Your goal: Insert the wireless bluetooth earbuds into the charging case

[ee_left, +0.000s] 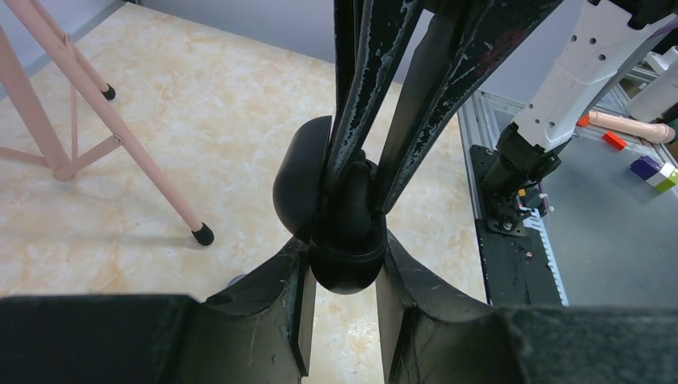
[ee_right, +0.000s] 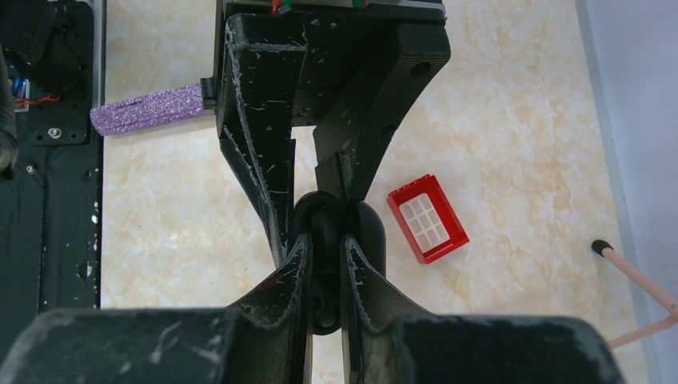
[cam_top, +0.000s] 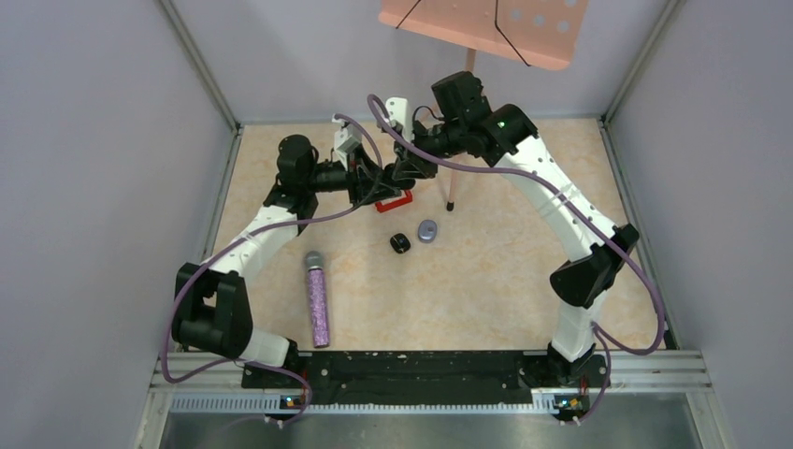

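A black charging case (ee_left: 344, 274) hangs above the table with my left gripper (ee_left: 345, 244) shut on its base. Its lid (ee_left: 297, 184) stands open to one side. My right gripper (ee_right: 324, 240) reaches into the case from the opposite side, shut on a small black earbud (ee_left: 352, 196) that sits at the case's mouth. In the top view the two grippers meet at mid-table rear, left gripper (cam_top: 367, 182) and right gripper (cam_top: 400, 174) tip to tip. The earbud (ee_right: 321, 272) shows as a dark rounded lump between the right fingers. How deep it sits is hidden.
On the table lie a red block (cam_top: 394, 201), a small black item (cam_top: 400, 243), a grey oval case (cam_top: 427, 231) and a glittery purple microphone (cam_top: 318, 297). A pink stand's leg (cam_top: 451, 192) comes down just right of the grippers.
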`<act>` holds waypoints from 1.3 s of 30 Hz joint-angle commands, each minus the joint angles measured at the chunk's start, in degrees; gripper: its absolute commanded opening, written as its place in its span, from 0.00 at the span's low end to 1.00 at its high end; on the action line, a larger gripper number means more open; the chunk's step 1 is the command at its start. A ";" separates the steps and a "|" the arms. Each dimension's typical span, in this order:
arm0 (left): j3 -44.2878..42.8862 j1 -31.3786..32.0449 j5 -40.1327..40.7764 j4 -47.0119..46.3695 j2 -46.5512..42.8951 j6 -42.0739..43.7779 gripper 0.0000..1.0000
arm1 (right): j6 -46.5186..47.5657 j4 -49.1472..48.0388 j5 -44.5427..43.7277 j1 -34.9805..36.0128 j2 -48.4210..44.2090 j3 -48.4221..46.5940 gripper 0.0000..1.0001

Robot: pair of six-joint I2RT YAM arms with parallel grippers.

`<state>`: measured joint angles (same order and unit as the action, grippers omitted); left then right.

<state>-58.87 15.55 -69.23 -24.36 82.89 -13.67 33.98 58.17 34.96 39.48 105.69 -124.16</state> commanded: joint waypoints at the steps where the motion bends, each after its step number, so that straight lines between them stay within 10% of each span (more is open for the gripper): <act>1: -1.16 0.36 -1.06 -4.63 -2.10 -0.48 0.00 | 0.01 -1.50 -0.49 0.87 0.39 0.50 0.00; 14: -1.41 0.62 -0.78 -5.17 -1.14 0.18 0.00 | 0.22 -0.32 -2.59 1.03 -1.46 0.78 0.29; 25: -1.15 0.55 -0.47 -3.61 -1.15 1.39 0.00 | -0.84 0.54 1.91 -0.44 -4.96 -4.09 0.34; 32: -1.00 0.60 -0.69 -0.20 -1.83 5.58 0.00 | -1.97 -0.44 3.05 -2.90 -8.69 -0.08 0.72; 39: -2.00 0.62 -1.48 2.52 -2.67 7.93 0.00 | 1.80 -0.85 3.25 -3.14 -7.50 7.35 0.77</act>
<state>-58.87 15.92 -69.30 -22.50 82.87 -8.71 33.76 58.33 37.26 36.49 96.71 -119.50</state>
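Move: The black charging case, still held open in the left gripper, has its middle about 2 cm to the right of that hand. From the right hand, whose fingers are in the case's mouth on an earbud, it lies roughly 2 cm to the left and 1 cm below, the lid on its forward side. On the table some 30 cm below the right hand stand the red box, about 9 cm ahead and 3 cm left, the grey case, 1 cm ahead and 5 cm right, and the other black case, 2 cm back and 1 cm left. Keep the charging case pinched almost still in the left gripper. Hold the right hand in place and part its fingers to let go of the earbud, then pull away from the case: up about 4.5 cm, right some 3.5 cm and a little back, opening the fingers wide as you go and sinking about 1 cm at the end. ##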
